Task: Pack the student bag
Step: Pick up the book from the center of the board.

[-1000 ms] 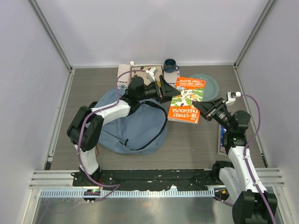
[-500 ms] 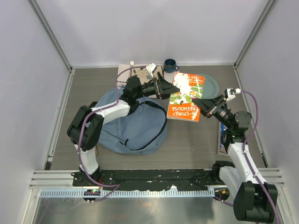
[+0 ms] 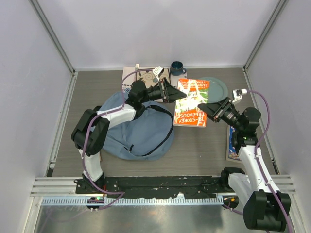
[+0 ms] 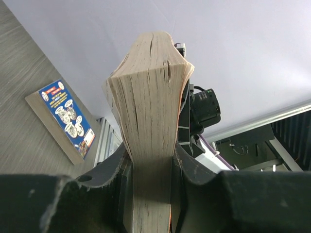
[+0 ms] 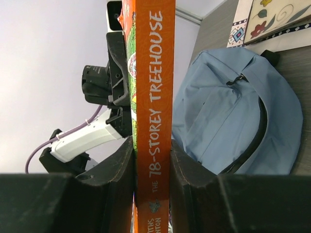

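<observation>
The student bag (image 3: 131, 131), a soft light-blue backpack with dark zipper lines, lies left of centre; it also shows in the right wrist view (image 5: 233, 111). An orange book, "The 78-Storey Treehouse" (image 3: 192, 104), hangs above the table to the right of the bag, gripped from both sides. My left gripper (image 3: 179, 95) is shut on its page edge (image 4: 150, 111), the pages pinched between the jaws (image 4: 151, 160). My right gripper (image 3: 202, 107) is shut on its orange spine (image 5: 154, 97), fingers pressing both covers (image 5: 152, 155).
A white patterned mat (image 3: 141, 76), a dark blue mug (image 3: 177, 67) and a green plate (image 3: 217, 87) sit along the back. A second book with a blue cover (image 4: 65, 119) lies at the table's right side (image 3: 230, 145), partly under my right arm.
My left gripper has come onto the book's page edge and shut on it. My right gripper, still on the spine, has barely moved.
</observation>
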### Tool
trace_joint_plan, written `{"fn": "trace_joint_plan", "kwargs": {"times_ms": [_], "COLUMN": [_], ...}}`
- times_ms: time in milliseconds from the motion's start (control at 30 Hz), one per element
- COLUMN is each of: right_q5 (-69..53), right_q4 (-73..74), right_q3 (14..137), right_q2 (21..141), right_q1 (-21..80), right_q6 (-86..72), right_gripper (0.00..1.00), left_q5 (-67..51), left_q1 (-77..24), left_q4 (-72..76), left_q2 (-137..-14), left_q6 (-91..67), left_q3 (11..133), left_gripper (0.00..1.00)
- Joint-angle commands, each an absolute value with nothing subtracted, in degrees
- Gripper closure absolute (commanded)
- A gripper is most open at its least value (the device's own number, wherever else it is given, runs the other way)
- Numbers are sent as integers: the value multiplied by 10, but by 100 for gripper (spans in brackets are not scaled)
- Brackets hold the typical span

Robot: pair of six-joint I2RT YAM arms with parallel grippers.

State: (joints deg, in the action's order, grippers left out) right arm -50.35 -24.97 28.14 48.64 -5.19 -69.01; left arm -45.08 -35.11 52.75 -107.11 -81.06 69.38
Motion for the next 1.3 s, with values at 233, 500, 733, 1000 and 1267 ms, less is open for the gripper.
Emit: {"fn": "trace_joint_plan", "kwargs": {"times_ms": [233, 500, 733, 1000, 1267], "right_q5": [-334, -333, -339, -239, -232], "right_q4": [72, 22, -87, -219, -365], "right_q3": [394, 310, 244, 218, 228], "right_q2": [469, 406, 368, 465, 550], "right_q1": [-50, -49, 0, 175, 214], "right_q6": [-479, -570, -662, -722, -737], "right_gripper": [26, 20, 18, 17, 16], "left_q5": [-296, -107, -13, 11, 24], "left_q1": [-340, -339, -339, -339, -342], "left_q4": [200, 196, 360, 415, 417], "left_q2": [-921, -810, -767, -768, -757], "left_q6": [-592, -618, -697, -734, -736], "left_q3": [666, 583, 488, 483, 482], "left_gripper": [100, 100, 100, 100, 100]}}
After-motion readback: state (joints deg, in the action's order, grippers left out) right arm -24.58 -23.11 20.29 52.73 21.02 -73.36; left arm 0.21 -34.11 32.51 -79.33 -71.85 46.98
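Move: Both hands already pinch the orange treehouse book by opposite long edges: its middle is about 6 cm right and 3 cm back of the left hand, some 5 cm left of the right. The blue bag's middle lies roughly 19 cm left, 3 cm back and 25 cm below the left hand; from the right it is about 29 cm left and 2 cm forward. From the left hand, the plate is 18 cm right and 16 cm forward, the flowered mat 11 cm left and 22 cm forward. The right fingers open and let go of the book's spine edge, while the left keeps its pinch on the page edge and carries the book left about 12 cm, slightly forward, turning it some 45 degrees counter-clockwise. The right hand first draws off to its right and down, then drops back and swings left towards the bag with fingers open, ending about 8 cm lower. ##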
